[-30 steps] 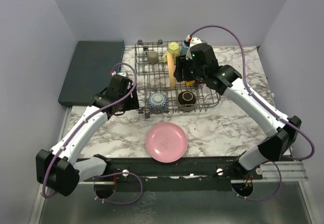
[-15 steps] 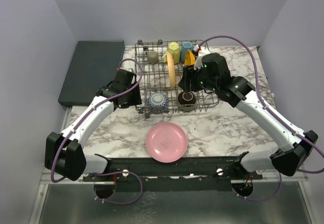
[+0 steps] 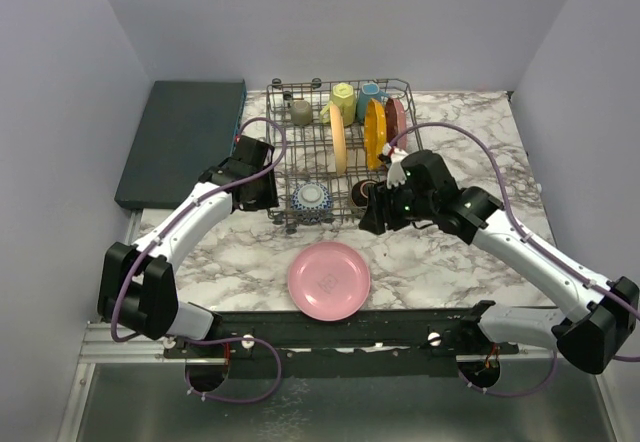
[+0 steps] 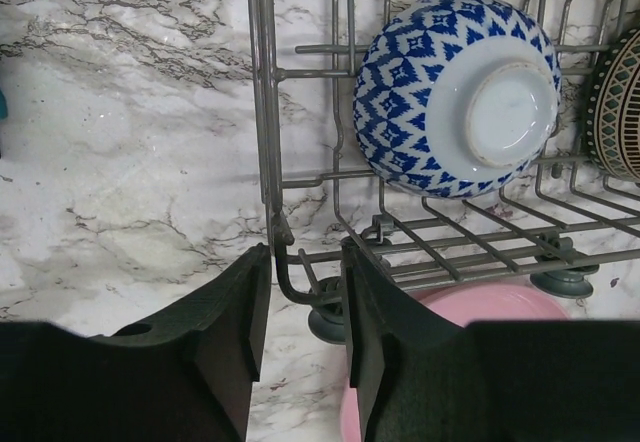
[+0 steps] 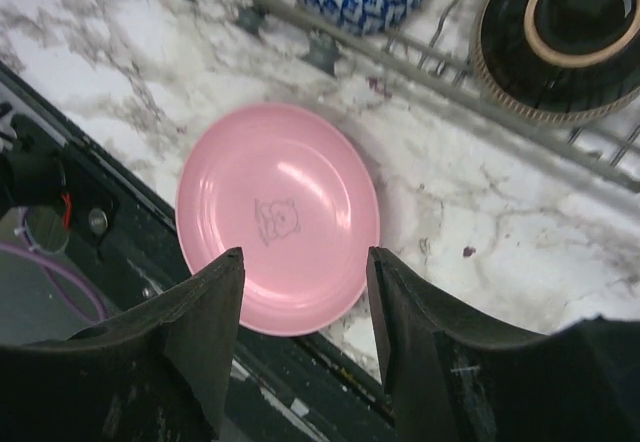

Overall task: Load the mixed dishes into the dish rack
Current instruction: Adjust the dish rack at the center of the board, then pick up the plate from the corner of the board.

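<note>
The dish rack [image 3: 300, 157] holds an olive-grey mug [image 3: 301, 112], a yellow mug [image 3: 343, 96], a blue mug [image 3: 370, 92], and upright tan [image 3: 339, 137], orange [image 3: 375, 132] and dark red [image 3: 396, 119] plates. A blue patterned bowl [image 4: 455, 97] and a brown bowl [image 5: 560, 37] lie in its front row. A pink plate [image 3: 329, 280] lies flat on the table in front. My left gripper [image 4: 305, 252] is open, its jaws either side of the rack's front-left corner wire [image 4: 285, 262]. My right gripper [image 5: 305, 257] hangs open above the pink plate, holding nothing.
A flat dark teal slab [image 3: 180, 142] lies left of the rack. The black rail [image 3: 330, 327] carrying the arm bases runs just in front of the pink plate. Purple-grey walls enclose the marble table [image 3: 470, 252] on three sides.
My right arm has swung from the back of the rack to the front, towards the pink plate. My left gripper has moved onto the rack's corner and its jaws have narrowed.
</note>
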Motion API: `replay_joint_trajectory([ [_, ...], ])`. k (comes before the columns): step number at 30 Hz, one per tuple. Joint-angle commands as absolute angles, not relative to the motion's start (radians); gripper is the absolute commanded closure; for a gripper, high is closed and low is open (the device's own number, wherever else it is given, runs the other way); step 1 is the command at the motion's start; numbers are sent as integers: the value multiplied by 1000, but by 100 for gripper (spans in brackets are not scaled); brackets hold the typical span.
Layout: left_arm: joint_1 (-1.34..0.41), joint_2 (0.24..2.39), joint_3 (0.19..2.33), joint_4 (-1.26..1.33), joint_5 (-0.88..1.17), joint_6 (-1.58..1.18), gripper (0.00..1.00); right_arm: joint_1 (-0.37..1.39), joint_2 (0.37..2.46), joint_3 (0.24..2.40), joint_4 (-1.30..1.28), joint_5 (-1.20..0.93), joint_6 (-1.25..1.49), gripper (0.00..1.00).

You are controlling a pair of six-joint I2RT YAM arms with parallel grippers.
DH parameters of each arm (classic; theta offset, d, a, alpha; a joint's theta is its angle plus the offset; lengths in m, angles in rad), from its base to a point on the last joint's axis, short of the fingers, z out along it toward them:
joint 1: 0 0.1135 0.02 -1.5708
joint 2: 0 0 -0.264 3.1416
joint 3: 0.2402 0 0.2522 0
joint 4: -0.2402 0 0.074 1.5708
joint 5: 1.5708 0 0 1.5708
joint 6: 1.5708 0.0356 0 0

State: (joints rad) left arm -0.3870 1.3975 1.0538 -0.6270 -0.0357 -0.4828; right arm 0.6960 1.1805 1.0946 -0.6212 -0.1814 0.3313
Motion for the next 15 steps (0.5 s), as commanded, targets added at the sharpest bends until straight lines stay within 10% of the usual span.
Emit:
replay_joint_trajectory([
  [1,-380,1420,1086,-602,-43,-493,63,693,1150,1007,-603,-291,380,43],
  [15,-380,1437,1046,-580,33,-511,88,693,1143,764,-529,-391,527,42],
])
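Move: The dish rack's front-left corner rail lies practically at the left fingertips, about 1 cm to their left and 1 cm below, between the parted fingers. The blue-and-white bowl stands 10 cm right of that hand, 3 cm ahead and 3 cm below. From the right hand the pink plate lies some 10 cm back, 9 cm left and 15 cm below; the dark bowl is about 10 cm straight ahead and 12 cm lower, the blue-and-white bowl 8 cm ahead, 14 cm left and 12 cm lower. The left hand eases down only about a centimetre and nearly stays in place at the rack's front-left corner, while its fingers close from a bit under half open to nearly shut, pinching the rail wire between their tips. Meanwhile the right hand sinks some 8 cm and draws back about 6 cm from beside the dark bowl towards the pink plate's right edge, its fingers staying parted and tipping about 20 degrees more steeply down, without reaching the plate. ##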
